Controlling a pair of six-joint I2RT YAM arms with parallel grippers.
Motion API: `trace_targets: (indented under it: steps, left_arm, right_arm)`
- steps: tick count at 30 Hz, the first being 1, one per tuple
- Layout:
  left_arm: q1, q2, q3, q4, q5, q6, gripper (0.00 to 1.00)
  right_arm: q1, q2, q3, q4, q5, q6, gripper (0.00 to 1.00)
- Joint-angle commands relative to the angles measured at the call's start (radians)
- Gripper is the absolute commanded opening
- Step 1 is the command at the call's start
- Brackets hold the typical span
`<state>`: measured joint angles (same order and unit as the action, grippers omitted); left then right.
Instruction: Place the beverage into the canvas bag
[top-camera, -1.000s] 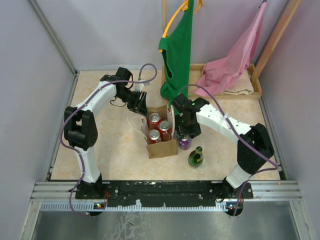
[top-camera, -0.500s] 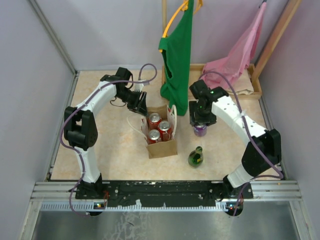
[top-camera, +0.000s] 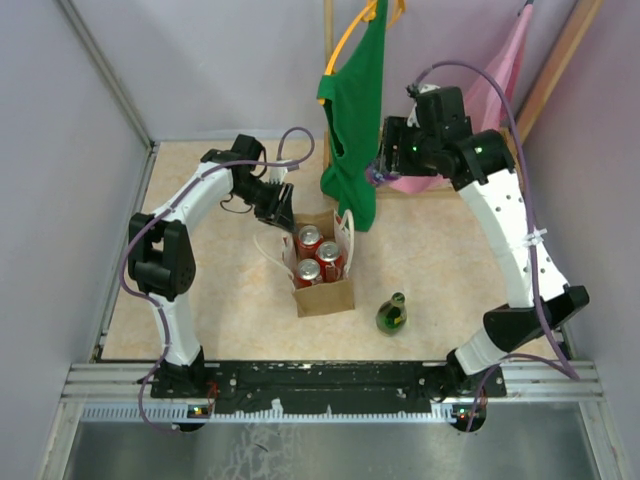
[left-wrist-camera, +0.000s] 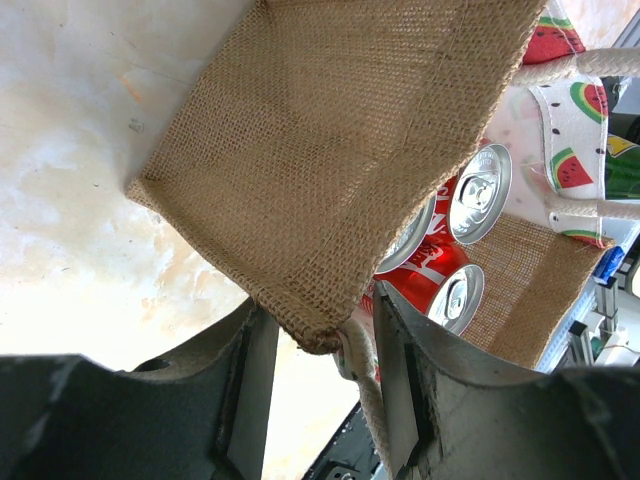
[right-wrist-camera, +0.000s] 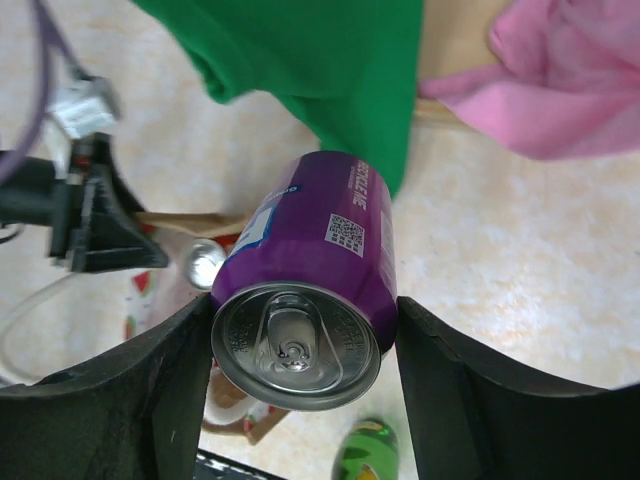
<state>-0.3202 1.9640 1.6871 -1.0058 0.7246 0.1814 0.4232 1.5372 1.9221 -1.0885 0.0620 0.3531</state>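
Note:
The canvas bag (top-camera: 325, 291) stands open mid-table with three red cans (top-camera: 318, 256) inside. My left gripper (top-camera: 278, 203) is at its far rim. In the left wrist view that gripper (left-wrist-camera: 320, 325) is part open around the bag's burlap corner (left-wrist-camera: 320, 150) and white rope handle. My right gripper (top-camera: 385, 165) is raised high beside the hanging green garment, back right of the bag. It is shut on the beverage, a purple can (right-wrist-camera: 310, 290), across its sides with the lid facing the camera. Below the can, the bag's rim (right-wrist-camera: 170, 219) shows at the left.
A green bottle (top-camera: 391, 314) stands on the table right of the bag, also the bottle (right-wrist-camera: 365, 450) under the can. A green garment (top-camera: 352, 110) hangs behind the bag. A pink cloth (top-camera: 470, 120) drapes into a wooden tray (top-camera: 505, 186) at the back right.
My right arm has lifted the purple can from the table beside the bag, up and back toward the green garment. The left arm and the bag have not moved.

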Motion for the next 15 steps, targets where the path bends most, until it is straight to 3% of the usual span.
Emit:
trace_targets:
  steps: [1, 15]
  left_arm:
    - [-0.011, 0.015, 0.035, -0.008, 0.001, 0.015, 0.48]
    - [-0.011, 0.018, 0.035, -0.008, 0.001, 0.011, 0.48]
  right_arm:
    - [0.017, 0.019, 0.124, 0.102, -0.168, -0.008, 0.0]
    - [0.244, 0.07, 0.084, 0.17, -0.284, 0.009, 0.0]
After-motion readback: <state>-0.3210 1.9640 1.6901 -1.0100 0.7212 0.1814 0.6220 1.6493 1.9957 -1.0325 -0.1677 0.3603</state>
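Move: The purple can is already in the right gripper, high up. The canvas bag's middle lies about 14 cm to this hand's left, 7 cm back and some 26 cm below, with three red cans standing in it. The green bottle is about 18 cm back and straight below. The left gripper, on the bag's far-left rim, is about 21 cm left of the right hand, 1 cm back and 20 cm lower. From the left hand the bag's middle is 6 cm back, 7 cm right and 7 cm down. Swing the right gripper about 12 cm left towards the canvas bag with the purple can held fast, drifting some 3 cm back. Let it arc up a little, then sink to its starting height, turning the hand about 20 degrees counter-clockwise. Keep the left fingers still on the bag's rim. ##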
